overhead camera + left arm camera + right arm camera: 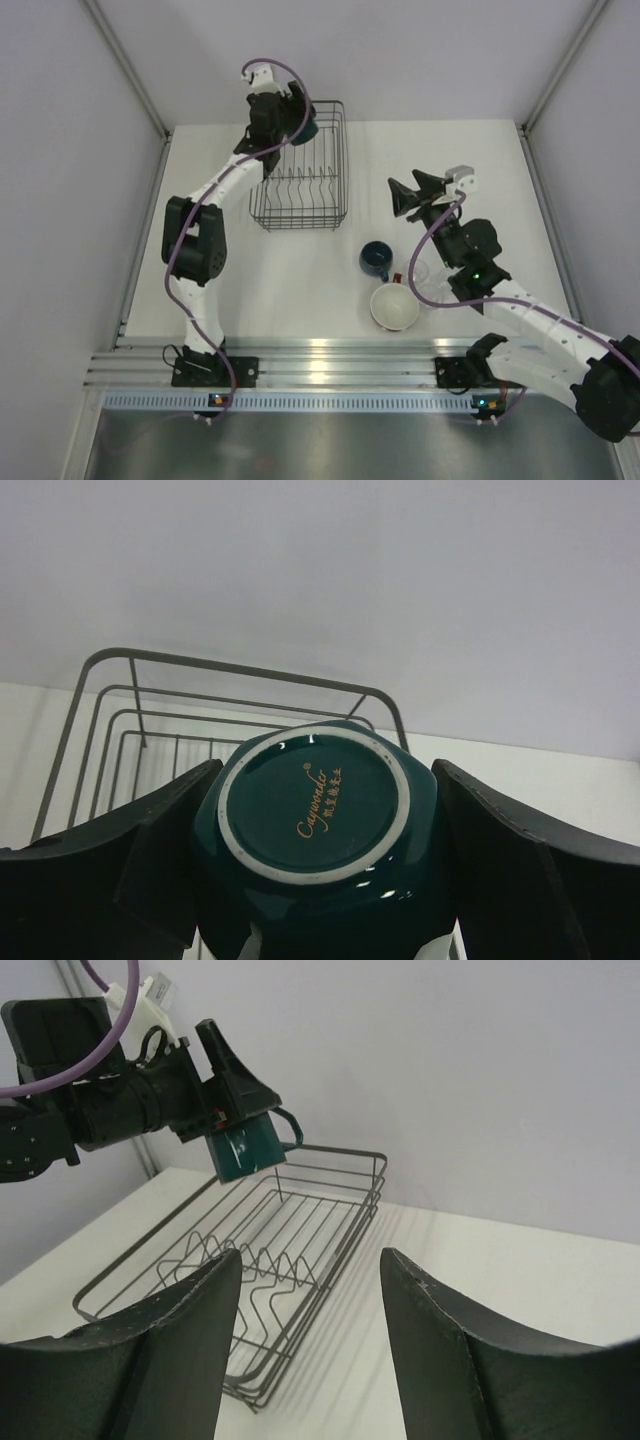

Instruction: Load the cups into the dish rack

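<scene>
My left gripper (300,118) is shut on the teal mug (315,810), whose base faces the wrist camera. It holds the mug in the air over the far end of the dish rack (345,165), a dark wire basket with upright prongs. The right wrist view shows the mug (245,1150) clear of the rack's rim (350,1150). My right gripper (408,192) is open and empty, raised over the table to the right of the rack. Near it on the table stand a dark-blue cup (376,260), a big cup with a white inside (395,307) and small clear glasses (420,270).
Grey walls close in the white table at the back and both sides. A metal rail (330,360) runs along the near edge by the arm bases. The right arm's purple cable (425,240) loops over the cups.
</scene>
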Tool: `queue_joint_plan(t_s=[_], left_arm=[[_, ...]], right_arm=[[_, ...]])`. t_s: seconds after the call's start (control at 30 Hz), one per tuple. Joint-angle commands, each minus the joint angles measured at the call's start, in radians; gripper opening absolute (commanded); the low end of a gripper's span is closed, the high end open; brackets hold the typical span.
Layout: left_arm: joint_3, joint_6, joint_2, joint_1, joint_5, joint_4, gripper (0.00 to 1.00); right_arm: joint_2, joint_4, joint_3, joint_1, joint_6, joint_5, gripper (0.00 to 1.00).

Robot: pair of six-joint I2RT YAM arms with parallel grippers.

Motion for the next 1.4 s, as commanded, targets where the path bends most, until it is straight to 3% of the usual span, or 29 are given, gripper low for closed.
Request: queue_joint_plan(t_s=[0.0, 0.23, 0.6, 1.37], left_arm=[[0.071, 0.139, 0.017, -0.016, -0.106, 0.132, 0.00], [0.098, 0.248, 0.110, -0.023, -0.186, 0.213, 0.00], [0.076, 0.415, 0.178, -0.034, -0.226, 0.368, 0.00], [-0.038, 0.484, 0.255, 0.010, -0.270, 0.499, 0.00]], right_arm=[[-0.061, -0.051, -0.023, 0.017, 0.000, 0.027, 0.59], [-0.157, -0.135, -0.078, 0.017, 0.000, 0.062, 0.58], [-0.165, -0.206, -0.112, 0.017, 0.019, 0.079, 0.58], [-0.156, -0.233, -0.126, 0.015, 0.040, 0.093, 0.59]])
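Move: The left hand holds the green mug above the dish rack; the spot in the rack's far left part lies about 5 cm ahead, 5 cm left and 19 cm below, the far rim some 17 cm ahead and 14 cm down. The blue cup lies about 2 cm ahead of the empty right hand, 5 cm left and 29 cm down, at the same height as the white bowl 10 cm back and 1 cm left, and the nearest glass 3 cm back and 5 cm right. The left hand keeps its grip on the green mug and lowers it about 12 cm into the far left part of the dish rack, easing some 4 cm forward and 4 cm left with a brief check halfway, while the wrist rolls its left side up and swings slightly counter-clockwise, some 30 degrees in all. The empty right hand sinks 7 cm towards the blue cup, drawing a little right and back, tips its fingers downward, then waits with them still open. ##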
